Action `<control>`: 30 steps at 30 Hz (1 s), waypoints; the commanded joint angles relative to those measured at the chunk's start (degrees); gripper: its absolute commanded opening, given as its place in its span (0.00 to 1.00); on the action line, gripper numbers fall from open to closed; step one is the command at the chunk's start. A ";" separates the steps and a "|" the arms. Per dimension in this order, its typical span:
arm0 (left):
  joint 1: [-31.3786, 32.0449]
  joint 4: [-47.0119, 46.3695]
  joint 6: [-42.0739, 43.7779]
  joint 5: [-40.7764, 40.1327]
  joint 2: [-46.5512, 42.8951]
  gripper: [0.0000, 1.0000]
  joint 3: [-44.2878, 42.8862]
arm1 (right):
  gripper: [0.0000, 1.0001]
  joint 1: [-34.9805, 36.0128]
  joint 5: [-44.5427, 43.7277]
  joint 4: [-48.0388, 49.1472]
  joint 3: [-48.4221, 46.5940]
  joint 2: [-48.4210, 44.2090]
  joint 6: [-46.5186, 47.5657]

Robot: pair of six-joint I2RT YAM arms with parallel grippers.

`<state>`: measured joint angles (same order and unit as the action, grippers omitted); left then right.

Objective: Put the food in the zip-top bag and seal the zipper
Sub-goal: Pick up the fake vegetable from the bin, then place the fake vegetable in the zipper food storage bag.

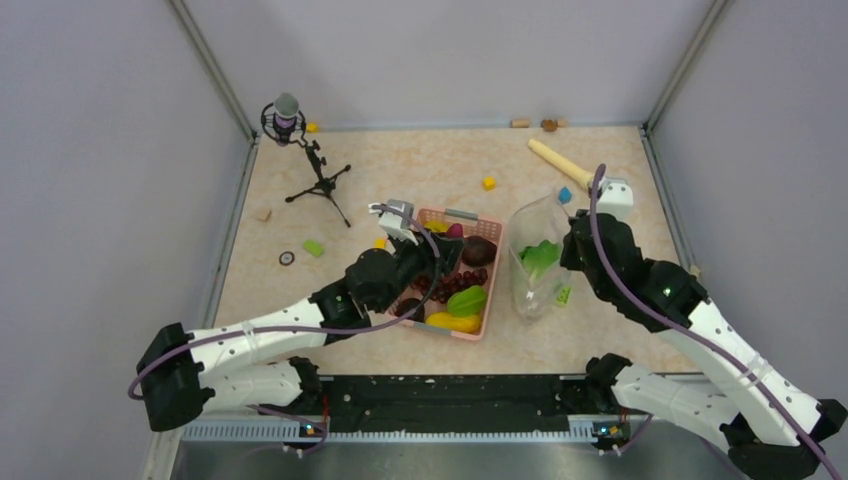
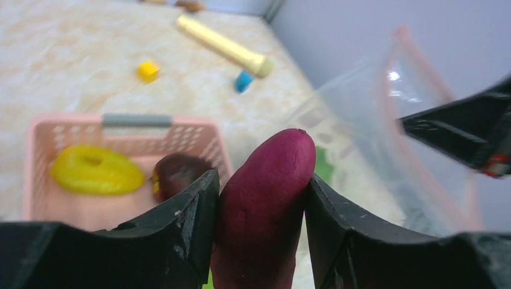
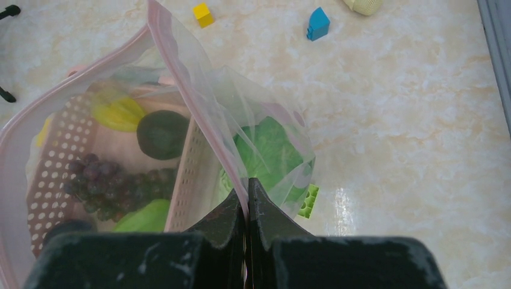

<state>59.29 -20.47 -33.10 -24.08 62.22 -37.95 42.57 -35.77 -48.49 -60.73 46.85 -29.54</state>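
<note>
My left gripper [image 2: 262,177] is shut on the magenta sweet potato [image 2: 265,198], which stands up between the jaws above the pink basket [image 1: 492,285]. The basket holds a yellow fruit [image 2: 96,170], a dark purple-brown piece [image 2: 178,171], dark grapes [image 3: 108,183] and a green pod [image 1: 467,300]. Right of the basket, the clear zip-top bag [image 1: 535,265] stands with its mouth open, and the green-white lettuce [image 3: 268,150] lies inside it. My right gripper [image 3: 247,183] is shut on the bag's rim at the pinkish zipper [image 3: 181,78] and holds it up.
A microphone on a tripod [image 1: 288,120] stands at the back left. A beige rolling pin [image 1: 558,160], a yellow block [image 1: 488,183] and a blue block [image 1: 565,195] lie behind the bag. A green brick [image 3: 308,201] rests against the bag's foot. Walls enclose the table.
</note>
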 commanded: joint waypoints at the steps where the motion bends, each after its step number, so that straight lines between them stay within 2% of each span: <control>1: 0.02 -8.86 9.38 13.47 -2.22 0.00 -5.75 | 0.00 -0.03 -0.90 0.76 0.13 -1.61 0.68; 8: -0.04 -9.89 14.02 26.20 2.91 0.00 -15.50 | 0.00 -0.03 -0.93 0.77 0.06 -1.75 0.58; 13: -0.05 -13.15 12.80 31.93 9.74 0.00 -21.45 | 0.00 -0.04 -1.27 0.93 0.15 -2.06 0.63; 18: -0.05 -20.45 11.29 33.55 16.94 0.00 -25.30 | 0.00 -0.03 -0.68 1.03 0.26 -1.86 0.73; 30: 0.05 -23.47 8.07 34.96 28.11 0.00 -32.41 | 0.00 -0.08 -0.57 1.12 0.57 -2.26 0.67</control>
<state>59.29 -38.06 -23.05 9.89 88.86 -67.40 42.57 -36.01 -48.40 -60.36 45.30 -29.54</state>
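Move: The left hand already holds the purple fake vegetable above the bin. The zip-top bag's open mouth lies some 15 cm to its right, about 2 cm ahead and near its height; the lettuce in the bag is roughly 19 cm right, 2 cm ahead and 12 cm below. The bin's middle is about 4 cm ahead, 1 cm right and 18 cm down. From the right hand, pinching the bag's rim, the mouth is some 4 cm ahead and 5 cm left, about level. Keeping its grip on the purple vegetable, the left hand climbs about 15 cm while easing back some 4 cm, then sweeps right, coming forward and sinking a little, to bring it above the bag's mouth, about 16 cm right of where it began. The wrist swings clockwise some 30 degrees and the fingers tip upward by about 20. The right hand stays, still pinching the rim. ##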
